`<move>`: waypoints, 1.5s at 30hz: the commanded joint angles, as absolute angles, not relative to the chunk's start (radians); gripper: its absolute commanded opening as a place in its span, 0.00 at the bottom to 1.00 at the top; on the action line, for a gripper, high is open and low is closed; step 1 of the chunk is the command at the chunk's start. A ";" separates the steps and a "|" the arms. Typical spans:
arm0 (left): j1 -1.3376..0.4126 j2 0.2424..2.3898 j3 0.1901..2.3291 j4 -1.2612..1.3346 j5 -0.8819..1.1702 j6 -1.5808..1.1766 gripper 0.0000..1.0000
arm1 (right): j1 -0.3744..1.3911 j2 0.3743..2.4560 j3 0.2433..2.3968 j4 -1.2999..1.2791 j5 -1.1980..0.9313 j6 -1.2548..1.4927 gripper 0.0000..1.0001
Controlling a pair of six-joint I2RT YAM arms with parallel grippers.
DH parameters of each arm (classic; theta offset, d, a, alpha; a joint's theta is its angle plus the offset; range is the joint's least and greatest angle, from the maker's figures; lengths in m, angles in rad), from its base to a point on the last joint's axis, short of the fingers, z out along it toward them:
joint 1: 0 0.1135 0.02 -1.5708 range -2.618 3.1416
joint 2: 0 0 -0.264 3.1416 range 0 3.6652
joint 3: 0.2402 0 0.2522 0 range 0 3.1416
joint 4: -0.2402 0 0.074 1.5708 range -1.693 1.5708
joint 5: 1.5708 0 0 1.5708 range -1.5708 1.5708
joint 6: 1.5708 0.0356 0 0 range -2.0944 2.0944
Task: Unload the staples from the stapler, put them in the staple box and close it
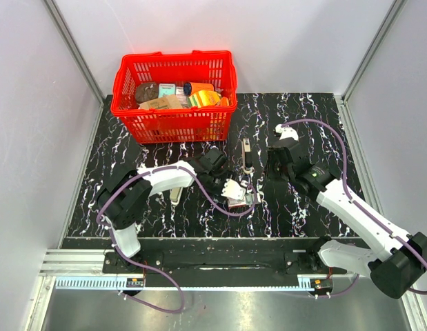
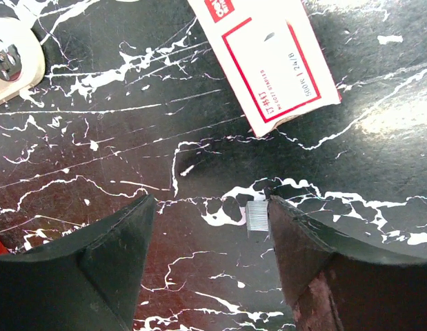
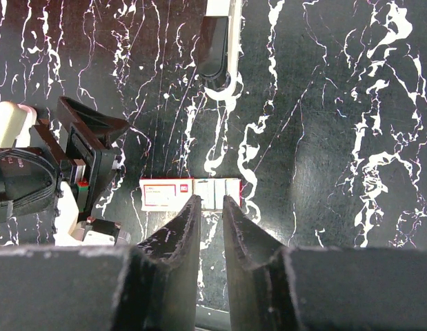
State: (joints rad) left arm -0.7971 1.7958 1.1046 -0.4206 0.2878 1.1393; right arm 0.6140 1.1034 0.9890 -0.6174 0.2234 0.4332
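Observation:
The stapler (image 1: pixel 247 156) lies on the black marbled table, slim, black on a cream base. Its near end shows at the top of the right wrist view (image 3: pixel 217 48). My left gripper (image 1: pixel 229 186) is open just above the table (image 2: pixel 210 203). A short silver strip of staples (image 2: pixel 256 216) lies on the table against the inside of its right fingertip (image 2: pixel 285 227). My right gripper (image 1: pixel 270 167) hovers right of the stapler, jaws only a narrow gap apart with nothing between them (image 3: pixel 207 198).
A red-and-white staple box (image 1: pixel 241 196) lies beside the left gripper (image 2: pixel 268 62) and just beyond the right fingertips (image 3: pixel 189 193). A red basket (image 1: pixel 173 95) of goods stands at the back left. A beige block (image 1: pixel 176 195) lies under the left arm.

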 commanded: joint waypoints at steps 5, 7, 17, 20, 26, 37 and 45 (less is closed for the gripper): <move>-0.802 1.809 1.095 -0.465 0.294 1.127 0.70 | 0.607 1.074 1.008 -0.615 0.222 0.433 0.24; -0.802 1.801 1.095 -0.503 0.307 1.126 0.69 | 0.607 1.077 1.011 -0.623 0.224 0.431 0.24; -0.814 1.787 1.062 -0.529 0.259 1.048 0.51 | 0.607 1.081 1.023 -0.643 0.264 0.436 0.24; -0.822 1.782 1.054 -0.529 0.239 1.032 0.40 | 0.606 1.083 1.028 -0.646 0.265 0.436 0.24; -0.836 1.795 1.060 -0.531 0.227 1.014 0.18 | 0.606 1.086 1.038 -0.649 0.267 0.433 0.24; -0.848 1.816 1.075 -0.560 0.209 0.996 0.00 | 0.606 1.081 1.042 -0.661 0.275 0.428 0.24; -0.839 1.752 1.173 -0.620 0.228 0.916 0.00 | 0.607 1.071 1.051 -0.660 0.276 0.422 0.24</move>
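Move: From the left gripper, hovering just over the table, the loose strip of staples lies about 2 cm back, 1 cm to the left and 1 cm lower. The staple box is centred some 6 cm back and 7 cm to the right of the gripper, the black-topped stapler about 8 cm ahead and 9 cm right, the pale stapler roughly 14 cm left and 4 cm back. From the raised right gripper, the strip is around 16 cm left, 2 cm back and 17 cm below. Ease the left gripper back about 2 cm and a little over 1 cm to the left, sinking nearly 1 cm, so that the loose staple strip comes midway between the fingertips. Close the half-open fingers as you go, letting the wrist turn some 10 degrees in all, pinch the strip between the tips and keep it there down at the table. ##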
